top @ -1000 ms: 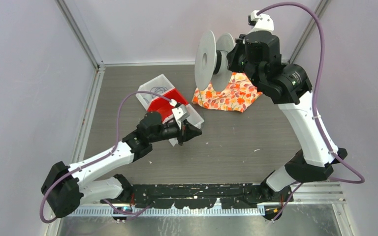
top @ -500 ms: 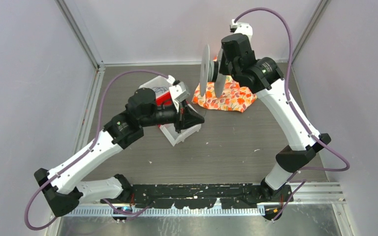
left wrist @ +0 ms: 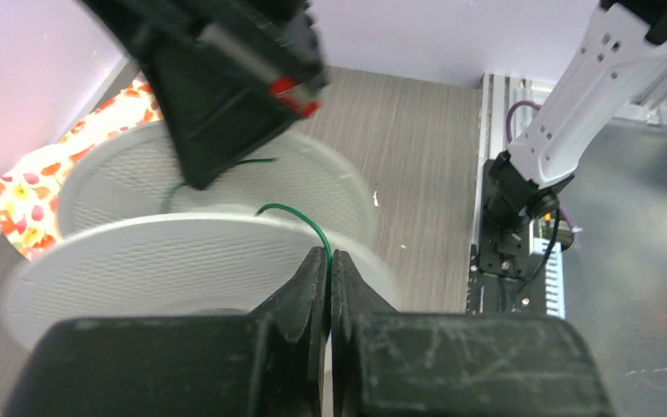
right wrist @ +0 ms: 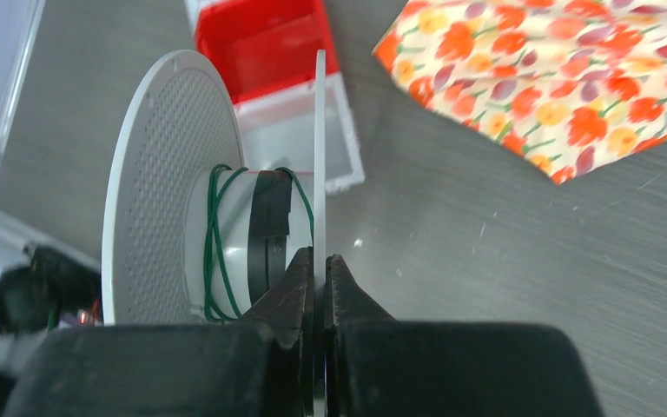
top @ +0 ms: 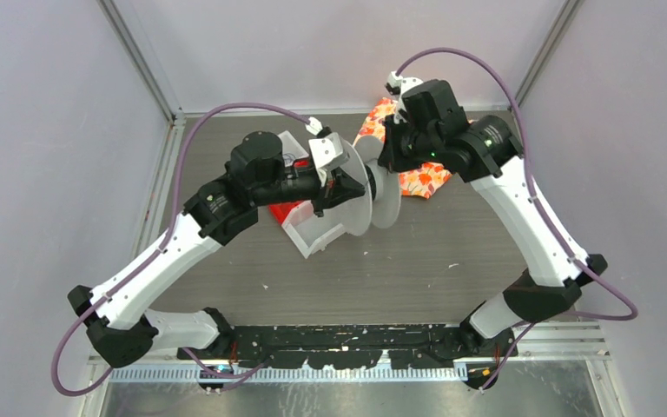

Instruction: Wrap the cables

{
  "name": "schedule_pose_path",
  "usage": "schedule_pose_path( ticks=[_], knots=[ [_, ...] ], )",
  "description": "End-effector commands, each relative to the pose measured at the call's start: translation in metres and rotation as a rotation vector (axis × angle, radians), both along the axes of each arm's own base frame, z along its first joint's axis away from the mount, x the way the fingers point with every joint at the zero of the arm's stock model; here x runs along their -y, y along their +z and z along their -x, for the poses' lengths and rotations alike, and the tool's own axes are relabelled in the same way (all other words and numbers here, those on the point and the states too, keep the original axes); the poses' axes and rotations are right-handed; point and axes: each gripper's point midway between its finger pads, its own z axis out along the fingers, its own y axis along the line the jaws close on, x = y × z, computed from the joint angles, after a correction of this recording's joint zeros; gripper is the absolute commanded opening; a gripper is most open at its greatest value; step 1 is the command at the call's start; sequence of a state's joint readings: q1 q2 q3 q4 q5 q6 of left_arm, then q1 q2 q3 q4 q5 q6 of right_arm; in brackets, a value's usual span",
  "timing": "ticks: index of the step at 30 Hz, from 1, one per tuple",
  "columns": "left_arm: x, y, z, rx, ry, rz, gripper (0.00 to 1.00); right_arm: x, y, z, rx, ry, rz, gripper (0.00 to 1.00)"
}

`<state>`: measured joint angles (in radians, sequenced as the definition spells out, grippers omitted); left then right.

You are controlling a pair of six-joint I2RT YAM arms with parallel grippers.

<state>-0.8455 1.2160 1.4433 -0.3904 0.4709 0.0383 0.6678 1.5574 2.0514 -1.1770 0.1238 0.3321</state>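
Observation:
A white spool (top: 373,198) with two round flanges hangs above the table's middle. My right gripper (top: 384,163) is shut on the edge of its thin flange (right wrist: 320,156), as the right wrist view (right wrist: 320,259) shows. A thin green cable (right wrist: 215,234) runs a few turns round the spool's hub. My left gripper (top: 352,187) is right beside the spool and shut on the cable's free end (left wrist: 300,217), which arcs from the closed fingertips (left wrist: 328,258) over the near flange (left wrist: 182,261) to the hub.
A clear bin with a red insert (top: 313,233) lies under the left gripper, also in the right wrist view (right wrist: 265,39). A floral cloth (top: 421,178) lies at the back right (right wrist: 556,78). Grey walls close the left, back and right sides.
The right arm has swung the spool down and left toward the table's middle. The left gripper has risen, carrying the cable end.

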Motion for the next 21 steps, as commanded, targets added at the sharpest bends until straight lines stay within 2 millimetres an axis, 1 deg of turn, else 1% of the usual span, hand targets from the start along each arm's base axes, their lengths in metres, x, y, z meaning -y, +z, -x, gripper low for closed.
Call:
schedule_pose_path(
  ticks=[1,3,6,9,12,14,16,21],
  knots=[
    [-0.013,0.020,0.004,0.175,-0.027,-0.002,0.00,0.005,0.023,0.060,-0.009,0.218,-0.048,0.01],
    [-0.016,0.021,0.004,0.211,-0.031,-0.012,0.00,0.008,0.018,0.077,-0.035,0.285,-0.029,0.00],
    [-0.020,0.022,0.006,0.234,-0.041,-0.020,0.00,0.013,0.009,0.096,-0.067,0.368,0.011,0.00],
    [-0.023,0.023,0.012,0.249,-0.075,-0.023,0.00,0.016,-0.005,0.113,-0.116,0.438,0.052,0.00],
    [-0.024,0.020,0.017,0.244,-0.107,-0.028,0.00,0.017,-0.016,0.122,-0.151,0.479,0.078,0.01],
    [-0.025,0.017,0.018,0.235,-0.119,-0.036,0.00,0.013,-0.015,0.128,-0.145,0.522,0.052,0.01],
    [-0.027,0.013,0.018,0.225,-0.129,-0.047,0.00,0.011,-0.008,0.132,-0.118,0.547,0.019,0.00],
    [-0.035,0.008,0.014,0.168,-0.134,-0.024,0.00,0.012,0.025,0.131,0.032,0.508,-0.082,0.00]
  ],
)
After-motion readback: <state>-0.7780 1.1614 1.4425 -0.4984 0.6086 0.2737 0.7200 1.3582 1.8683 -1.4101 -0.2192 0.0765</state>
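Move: The right hand grips the far flange of the white spool, whose middle lies about 2 cm ahead, 4 cm left and 6 cm below it. The green cable in the left fingers is some 4 cm back and 6 cm left of the right hand, level with it. From the left hand the spool's middle is about 5 cm ahead, 3 cm right and 7 cm below. The white box lies roughly 4 cm ahead and 12 cm left of the left hand, 34 cm down. Back towards the base the right hand sweeps the spool about 12 cm, fast at first and then slowing, past the left fingertips, sinking some 3 cm late on and turning about 25 degrees counter-clockwise. It keeps its pinch on the flange. The left hand keeps the green cable pinched, easing 2–3 cm left, away from the spool, while its wrist rolls about 10 degrees. ##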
